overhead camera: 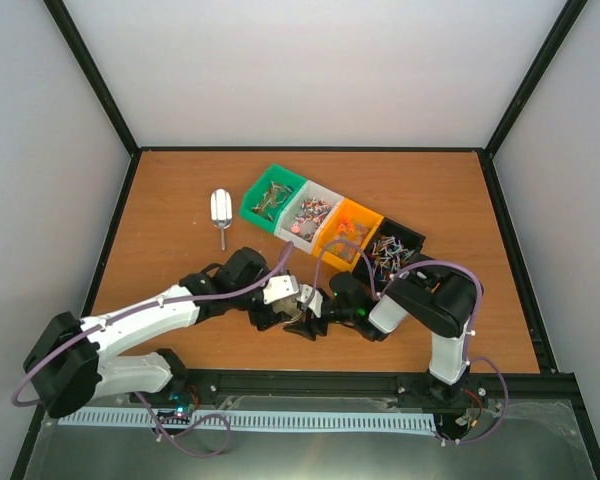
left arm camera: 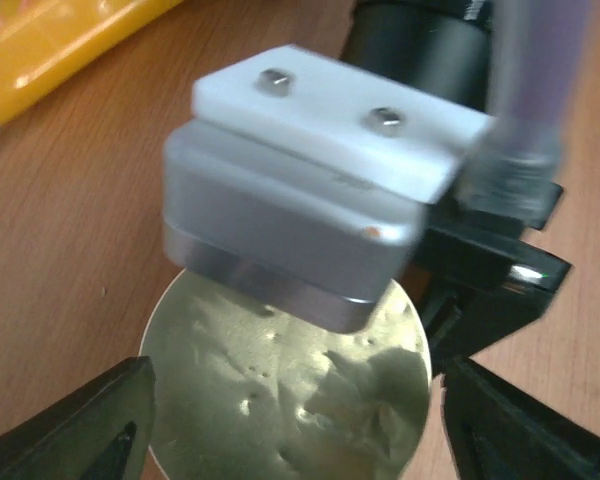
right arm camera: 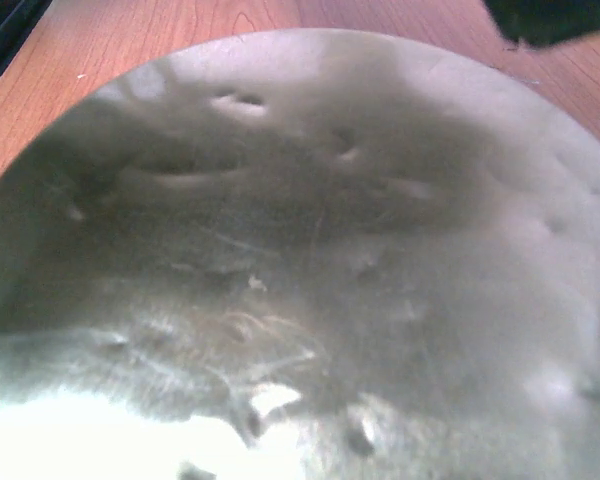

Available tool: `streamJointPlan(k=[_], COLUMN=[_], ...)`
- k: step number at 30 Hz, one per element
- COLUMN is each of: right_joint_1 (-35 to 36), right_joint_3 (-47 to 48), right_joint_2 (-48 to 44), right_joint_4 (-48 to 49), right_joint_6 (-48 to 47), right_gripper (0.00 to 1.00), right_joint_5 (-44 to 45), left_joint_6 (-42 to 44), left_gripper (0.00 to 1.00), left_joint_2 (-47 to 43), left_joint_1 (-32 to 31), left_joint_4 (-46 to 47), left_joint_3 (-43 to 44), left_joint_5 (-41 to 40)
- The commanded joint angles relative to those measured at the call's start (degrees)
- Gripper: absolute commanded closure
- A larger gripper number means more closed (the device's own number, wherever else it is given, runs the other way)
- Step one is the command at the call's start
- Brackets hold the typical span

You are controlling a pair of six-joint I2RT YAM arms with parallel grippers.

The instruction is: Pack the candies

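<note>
The candies lie in heaps in four bins in a slanted row: green (overhead camera: pixel 273 198), white (overhead camera: pixel 310 213), orange (overhead camera: pixel 347 230) and black (overhead camera: pixel 392 250). Both grippers meet at the table's near middle over a round, dented, silvery foil thing (left arm camera: pixel 280 390). My left gripper (left arm camera: pixel 295 405) is open, its dark fingers (left arm camera: pixel 90 420) flanking that disc, with a sliver of table showing on the right side. The right wrist's white-and-grey camera block (left arm camera: pixel 300 200) hangs just over it. In the right wrist view the foil surface (right arm camera: pixel 330 250) fills the frame and no fingers show. From above, the right gripper (overhead camera: pixel 320 307) faces the left gripper (overhead camera: pixel 298 322).
A metal scoop (overhead camera: pixel 220 208) lies on the wooden table (overhead camera: pixel 180 260) left of the green bin. The orange bin's wall (left arm camera: pixel 60 40) shows at the top left of the left wrist view. Black frame posts edge the table.
</note>
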Motion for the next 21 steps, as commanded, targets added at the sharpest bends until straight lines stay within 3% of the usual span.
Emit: streamJointPlan(k=[1,7,14,21], right_joint_1=[0.3,0.3,0.3,0.3], right_joint_3=[-0.22,-0.17,-0.1,-0.5], right_joint_2=[1.63,1.9,1.89,1.64], right_joint_4=[-3.91,-3.94,-4.06,-4.06], right_joint_6=[1.16,1.2,1.16,0.4], right_gripper=[0.57,0.57,0.57,0.57], right_joint_5=[2.04,1.86,1.72,1.33], left_joint_6=[6.19,11.48,10.91,18.2], left_gripper=[0.26,0.43,0.53,0.66], left_joint_2=[-3.91,-4.65,-1.22,-0.85], left_joint_1=[-0.71,-3.37,-4.83,-5.0], left_joint_4=[-0.91,-0.36,1.29,1.06], left_joint_3=[-0.93,-2.14,-2.05,-3.86], left_joint_5=[4.13,3.97,1.43,-5.88])
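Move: The gold lid on the jar lies right between the left hand's open fingers, level with them fore-and-aft and sideways, about 2 cm below the hand point. From the left hand, the orange bin is some 15 cm ahead and 13 cm right, the white bin 20 cm ahead and 5 cm right, both roughly 7 cm lower. The right hand still grips the jar, with the lid's middle about 4 cm above its hand point. Back towards the robot's own base by about 3 cm, the left hand rises a little off the flanks of the lid, then sinks about 2 cm over the lid's rear half, turning some 15 degrees clockwise. Meanwhile its fingers close to under half of their opening, the front one coming down over the lid's top, the rear one at the back rim. The right hand stays still, keeping its grip on the jar. ##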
